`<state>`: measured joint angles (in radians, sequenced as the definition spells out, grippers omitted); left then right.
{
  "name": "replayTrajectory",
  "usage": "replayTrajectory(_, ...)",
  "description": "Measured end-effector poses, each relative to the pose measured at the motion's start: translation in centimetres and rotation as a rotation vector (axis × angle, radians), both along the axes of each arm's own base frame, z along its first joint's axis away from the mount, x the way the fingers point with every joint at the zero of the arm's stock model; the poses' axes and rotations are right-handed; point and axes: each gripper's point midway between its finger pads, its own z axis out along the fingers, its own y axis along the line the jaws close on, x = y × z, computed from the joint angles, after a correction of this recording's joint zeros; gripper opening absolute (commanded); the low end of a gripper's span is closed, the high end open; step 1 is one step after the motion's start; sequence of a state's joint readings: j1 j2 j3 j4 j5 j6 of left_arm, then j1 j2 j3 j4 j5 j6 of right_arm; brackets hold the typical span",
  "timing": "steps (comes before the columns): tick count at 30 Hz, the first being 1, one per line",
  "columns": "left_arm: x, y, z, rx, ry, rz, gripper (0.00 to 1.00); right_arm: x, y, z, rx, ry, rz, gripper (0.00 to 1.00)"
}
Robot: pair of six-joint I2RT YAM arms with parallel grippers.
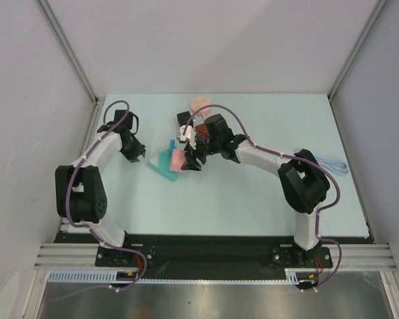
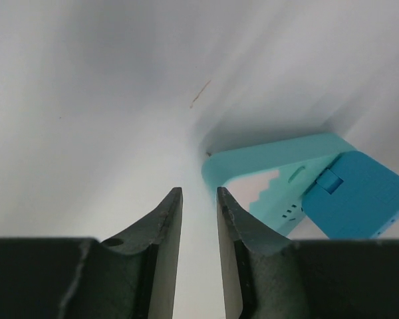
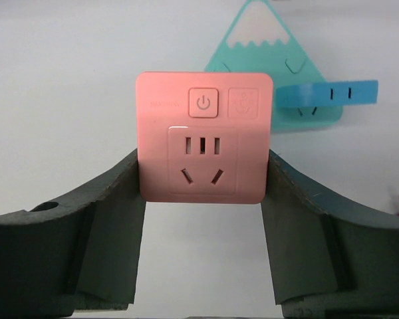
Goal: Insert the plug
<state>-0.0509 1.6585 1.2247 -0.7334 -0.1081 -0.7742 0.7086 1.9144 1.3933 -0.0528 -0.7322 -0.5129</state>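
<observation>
My right gripper (image 3: 203, 154) is shut on a pink square plug block (image 3: 205, 136), gripping its two sides. Its face, with a power button and socket slots, looks toward the wrist camera. Beyond it on the table lies a teal mountain-shaped socket board (image 3: 256, 26) with a blue plug block (image 3: 329, 93) sitting on it. From above, the pink block (image 1: 176, 159) hangs at the right edge of the teal board (image 1: 161, 165). My left gripper (image 2: 199, 193) is open a little with nothing between its fingers. It stands just left of the teal board (image 2: 266, 166) and the blue block (image 2: 359, 196).
A round pink object (image 1: 201, 103) lies at the back of the table. Small black and white parts (image 1: 185, 126) sit behind the right wrist. A light blue cable (image 1: 336, 165) lies at the right edge, near the right arm's elbow.
</observation>
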Motion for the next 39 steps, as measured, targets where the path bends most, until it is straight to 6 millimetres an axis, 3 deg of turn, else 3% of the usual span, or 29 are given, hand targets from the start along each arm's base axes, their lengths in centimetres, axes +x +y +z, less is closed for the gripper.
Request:
replayTrajectory(9, 0.9, -1.1, 0.5, -0.049, -0.043, -0.077, 0.31, 0.5, 3.3, -1.4, -0.017, -0.015, 0.112, 0.00)
replayTrajectory(23, 0.7, -2.0, -0.5, -0.093, -0.039, -0.124, 0.32, -0.4, 3.0, -4.4, -0.054, 0.002, 0.116, 0.00)
replayTrajectory(39, 0.9, -2.0, -0.5, -0.084, -0.046, -0.138, 0.33, 1.1, 3.1, -5.1, -0.020, 0.009, 0.069, 0.00)
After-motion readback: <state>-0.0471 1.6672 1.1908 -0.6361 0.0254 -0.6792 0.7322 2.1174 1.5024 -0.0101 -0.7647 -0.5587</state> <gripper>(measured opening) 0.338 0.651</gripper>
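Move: The right hand still holds the pink plug, its front facing left. The teal power strip lies some 6 cm ahead of this hand, 6 cm to its left and 12 cm below. The blue plug on the strip is about 10 cm ahead, 4 cm left and 9 cm lower; the brown cube stands some 17 cm ahead and 7 cm to the right, 12 cm below. From the empty left hand the strip is about 3 cm ahead, 9 cm right and 6 cm down. Carry the pink plug left about 3 cm towards the teal strip with the right hand, then lower it some 5 cm, easing forward about a centimetre near the end and keeping the grip. Meanwhile shift the left gripper about 2 cm right, closer to the strip, turning slightly clockwise, fingers staying partly open. ##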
